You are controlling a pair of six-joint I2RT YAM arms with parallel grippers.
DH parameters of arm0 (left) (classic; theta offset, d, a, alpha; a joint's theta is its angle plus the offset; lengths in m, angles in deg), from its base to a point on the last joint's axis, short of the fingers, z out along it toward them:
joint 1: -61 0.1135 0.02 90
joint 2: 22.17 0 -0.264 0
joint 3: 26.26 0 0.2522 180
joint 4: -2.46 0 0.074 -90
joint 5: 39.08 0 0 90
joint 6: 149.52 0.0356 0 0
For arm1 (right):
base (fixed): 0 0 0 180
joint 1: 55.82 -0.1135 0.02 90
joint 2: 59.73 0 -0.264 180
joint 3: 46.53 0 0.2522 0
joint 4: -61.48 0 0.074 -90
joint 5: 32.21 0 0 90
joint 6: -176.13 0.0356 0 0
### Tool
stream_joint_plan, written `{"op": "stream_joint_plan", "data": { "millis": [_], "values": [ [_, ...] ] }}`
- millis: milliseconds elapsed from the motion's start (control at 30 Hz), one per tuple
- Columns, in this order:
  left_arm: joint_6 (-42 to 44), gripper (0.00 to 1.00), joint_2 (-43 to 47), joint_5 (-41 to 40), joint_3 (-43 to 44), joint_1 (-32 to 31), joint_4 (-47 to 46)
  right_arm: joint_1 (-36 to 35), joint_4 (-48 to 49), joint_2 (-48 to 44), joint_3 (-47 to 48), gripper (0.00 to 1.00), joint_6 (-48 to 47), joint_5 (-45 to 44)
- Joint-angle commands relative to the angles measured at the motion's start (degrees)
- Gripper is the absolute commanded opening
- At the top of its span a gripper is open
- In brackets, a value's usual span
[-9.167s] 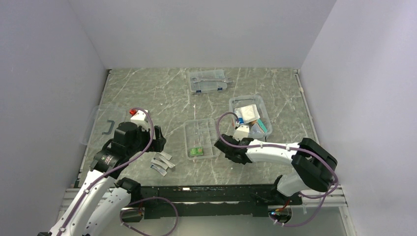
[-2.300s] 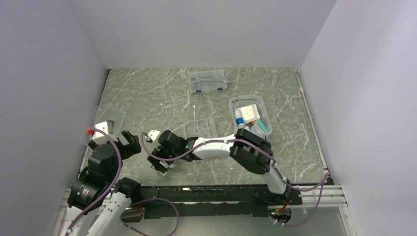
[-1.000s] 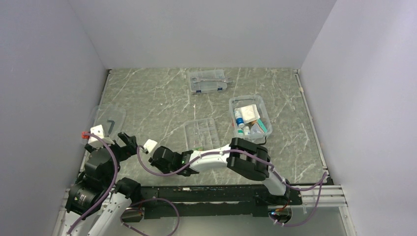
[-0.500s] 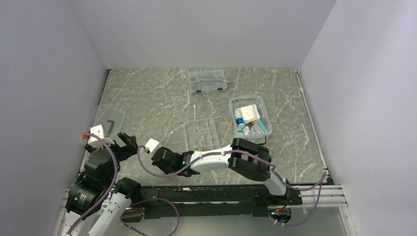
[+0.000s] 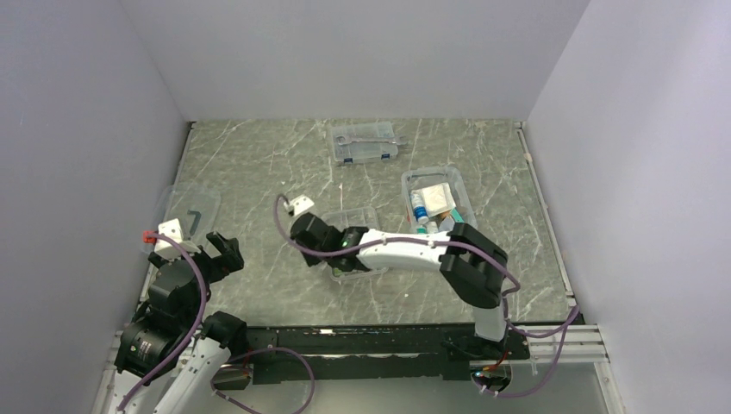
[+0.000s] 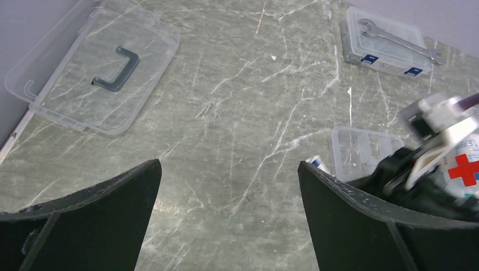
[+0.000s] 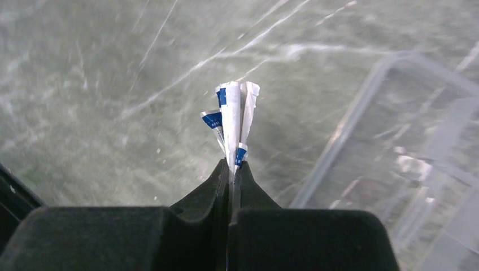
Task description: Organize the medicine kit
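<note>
My right gripper (image 7: 233,165) is shut on a small bunch of white and blue packets (image 7: 231,113) and holds them above the table, just left of the clear divided tray (image 7: 406,141). In the top view that gripper (image 5: 323,252) hangs by the left edge of the tray (image 5: 358,220). The clear medicine box (image 5: 428,171), with bottles and packets inside, stands to the right of the tray; its red cross (image 6: 466,169) shows in the left wrist view. Its black-handled lid (image 5: 185,216) lies at the far left. My left gripper (image 6: 229,164) is open and holds nothing, raised at the near left (image 5: 220,250).
A flatter clear case with blue latches and a wrench on it (image 5: 366,142) sits at the back centre. The right arm's forearm (image 5: 405,246) stretches across the near part of the table, over the tray's front. Grey walls close in both sides.
The right gripper shut on the packets at the near left of the table. It then lifted them and carried them rightward and farther back, up to the tray's left edge. The left arm rose and moved left.
</note>
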Motion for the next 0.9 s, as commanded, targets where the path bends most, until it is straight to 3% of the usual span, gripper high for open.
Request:
{"op": "stream_joint_plan", "data": {
  "millis": [0, 400, 867],
  "values": [
    [0.0, 0.99, -0.5, -0.4, -0.1, -0.2, -2.1, 3.4, -1.9, -5.0, 1.4, 0.00, 5.7, -4.7],
    [0.2, 0.99, -0.3, -0.4, -0.2, -0.2, -2.2, 8.1, -4.1, -3.3, 1.0, 0.00, 15.5, -16.1],
    [0.4, 0.99, 0.1, -0.3, -0.3, -0.2, -2.3, 9.4, -5.3, 2.6, 2.0, 0.00, 19.9, -17.6]
  ]
}}
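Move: The stick packs already in the right hand are bound for the clear tray's far-left compartment, about 9 cm ahead of that hand, 8 cm to its right and 6 cm below. The tray's green packet lies some 2 cm back and 9 cm right of the hand, equally low; the medicine box is about 14 cm ahead and 32 cm right. From the idle left hand the compartment is roughly 13 cm ahead, 22 cm right and 22 cm down. The stick packs, still pinched in the right hand's shut fingers and sticking out past the tips, are swung forward and right over the tray's left side, about 9 cm forward and 7 cm right. The hand first rises some 3 cm, travels nearly level while turning about 30 degrees clockwise, then sinks 4 to 5 cm towards the far-left compartment. ##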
